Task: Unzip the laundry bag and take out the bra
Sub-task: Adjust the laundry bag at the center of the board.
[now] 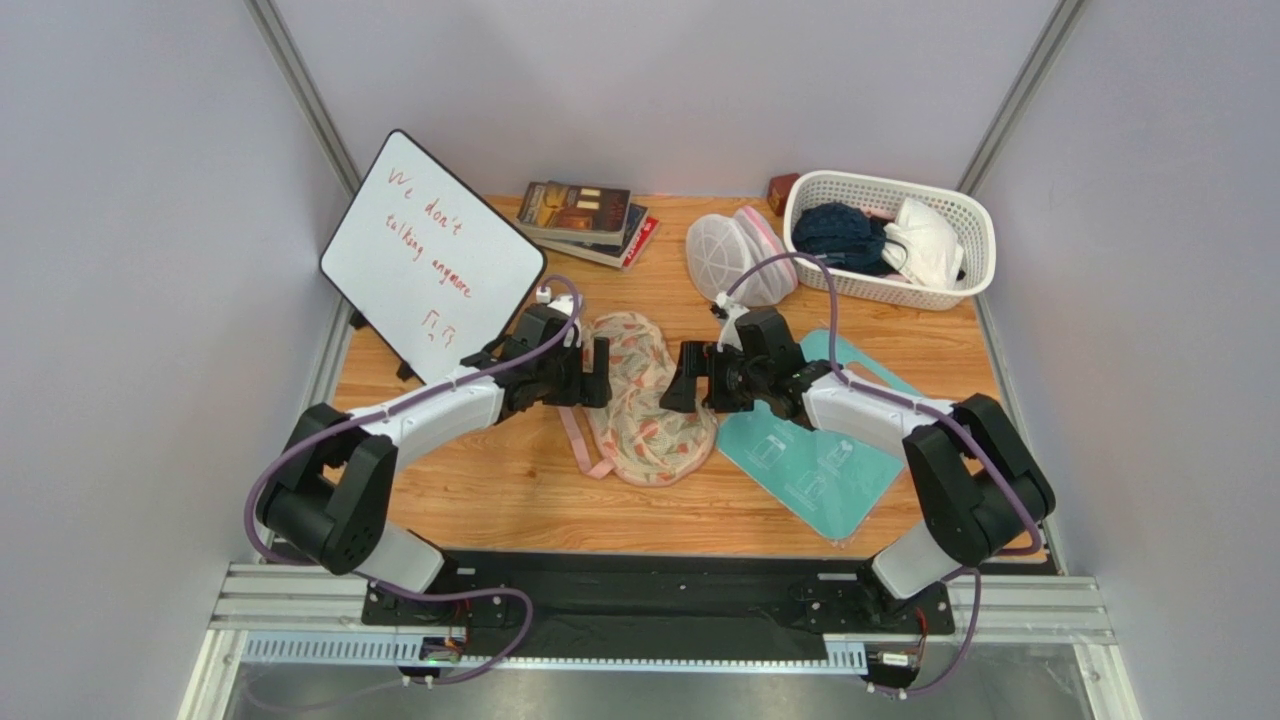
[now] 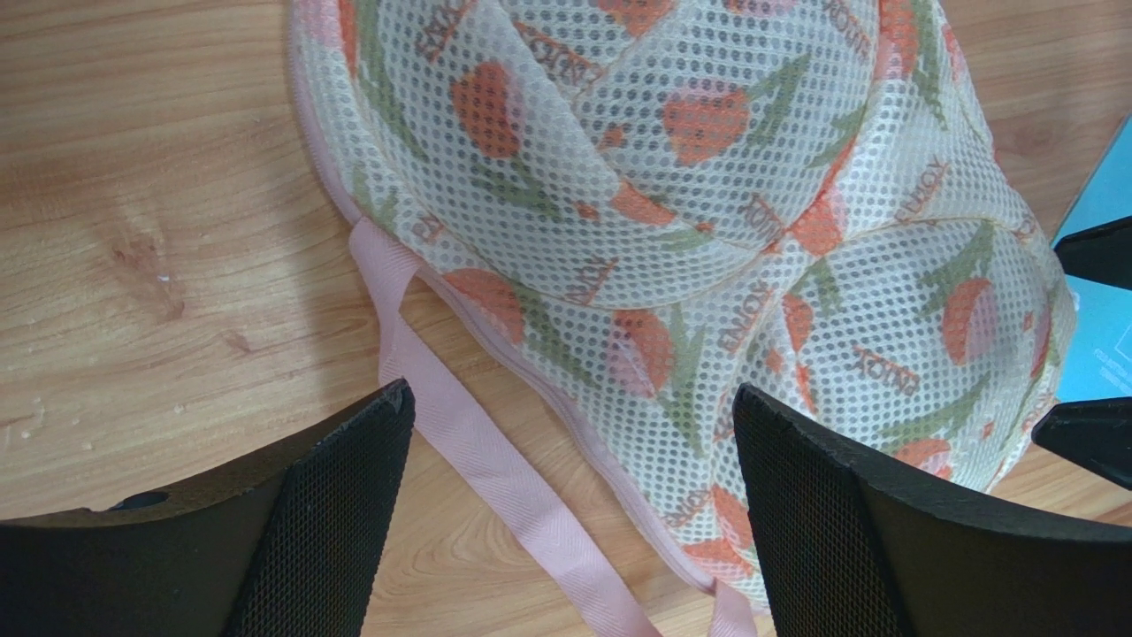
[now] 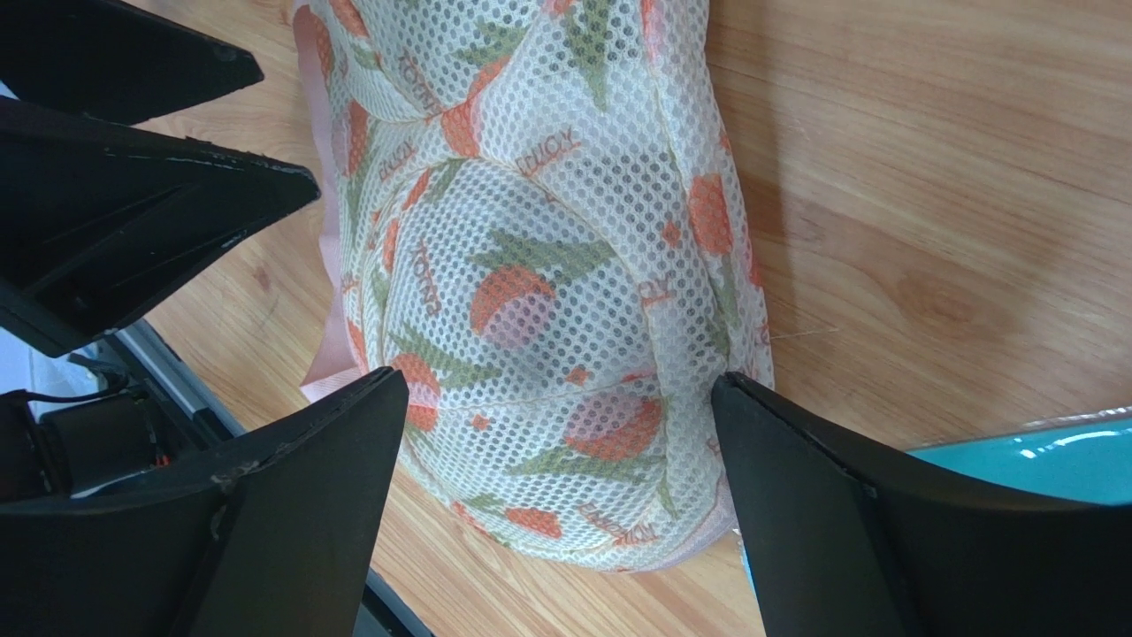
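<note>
The laundry bag [image 1: 649, 398] lies flat on the wooden table between both arms; it is cream mesh with an orange floral print [image 2: 691, 199] and pink edging [image 3: 545, 266]. Its pink loop strap [image 2: 465, 438] trails off the left side. The bag is closed, and the bra is hidden. My left gripper [image 1: 598, 372] hovers open at the bag's left edge, its fingers straddling strap and edging [image 2: 571, 398]. My right gripper [image 1: 684, 375] is open at the bag's right side, its fingers spread wide over one lobe [image 3: 558, 382]. Neither holds anything.
A whiteboard [image 1: 431, 252] stands at the back left, with stacked books [image 1: 586, 221] beside it. A white mesh dome bag [image 1: 732, 258] and a white basket [image 1: 890, 236] of clothes sit at the back right. A teal mat [image 1: 819, 450] lies under the right arm.
</note>
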`<state>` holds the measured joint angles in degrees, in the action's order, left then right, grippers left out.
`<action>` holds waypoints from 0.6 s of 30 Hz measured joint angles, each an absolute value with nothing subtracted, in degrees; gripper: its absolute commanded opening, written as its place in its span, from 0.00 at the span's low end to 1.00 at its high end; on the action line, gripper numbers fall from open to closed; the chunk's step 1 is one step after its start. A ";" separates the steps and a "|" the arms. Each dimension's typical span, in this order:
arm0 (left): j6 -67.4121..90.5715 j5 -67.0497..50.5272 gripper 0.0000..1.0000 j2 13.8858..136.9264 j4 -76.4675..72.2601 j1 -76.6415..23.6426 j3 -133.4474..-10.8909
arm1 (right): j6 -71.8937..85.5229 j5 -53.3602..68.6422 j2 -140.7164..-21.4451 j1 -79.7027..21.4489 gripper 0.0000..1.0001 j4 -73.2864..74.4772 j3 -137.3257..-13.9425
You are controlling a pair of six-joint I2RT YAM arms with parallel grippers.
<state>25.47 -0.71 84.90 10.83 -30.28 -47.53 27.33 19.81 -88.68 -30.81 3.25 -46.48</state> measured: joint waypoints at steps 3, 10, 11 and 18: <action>25.45 -1.06 0.95 84.93 10.87 -29.87 -47.70 | 27.70 21.17 -89.12 -31.05 0.92 1.85 -46.37; 24.88 -0.97 0.95 83.24 12.38 -30.00 -50.43 | 28.71 22.13 -87.66 -32.84 0.92 0.64 -44.95; 24.69 -0.58 0.95 82.15 12.78 -30.20 -50.43 | 28.71 21.98 -86.76 -33.01 0.92 1.15 -44.84; 22.50 0.34 0.94 76.14 15.11 -35.31 -51.92 | 28.47 15.33 -70.37 -33.45 0.90 7.94 -41.39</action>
<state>22.50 0.34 76.14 15.11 -35.31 -51.92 28.47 15.33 -70.37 -33.45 7.94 -41.39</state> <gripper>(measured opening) 0.946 0.923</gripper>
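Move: Around 13 cm to the left hand's right and 3 cm back lies the middle of the laundry bag, some 3 cm below the fingers; the bag's pink strap is about 11 cm straight back of this hand. From the right hand the bag's middle is roughly 10 cm left and 2 cm back. The teal mat lies about 29 cm to the right hand's right and 9 cm back, the white mesh bag about 28 cm ahead and 10 cm right. Nudging the laundry bag's right edge leftward, the right hand slides about 1.5 cm left and a little back, staying low, then lifts about 5 cm, still drawing back and veering right, and comes clear. The left hand edges 1 cm forward, then rises some 7 cm off its left side, drifting back and right. Both sets of fingers stay open and tip up by under 10 degrees. ##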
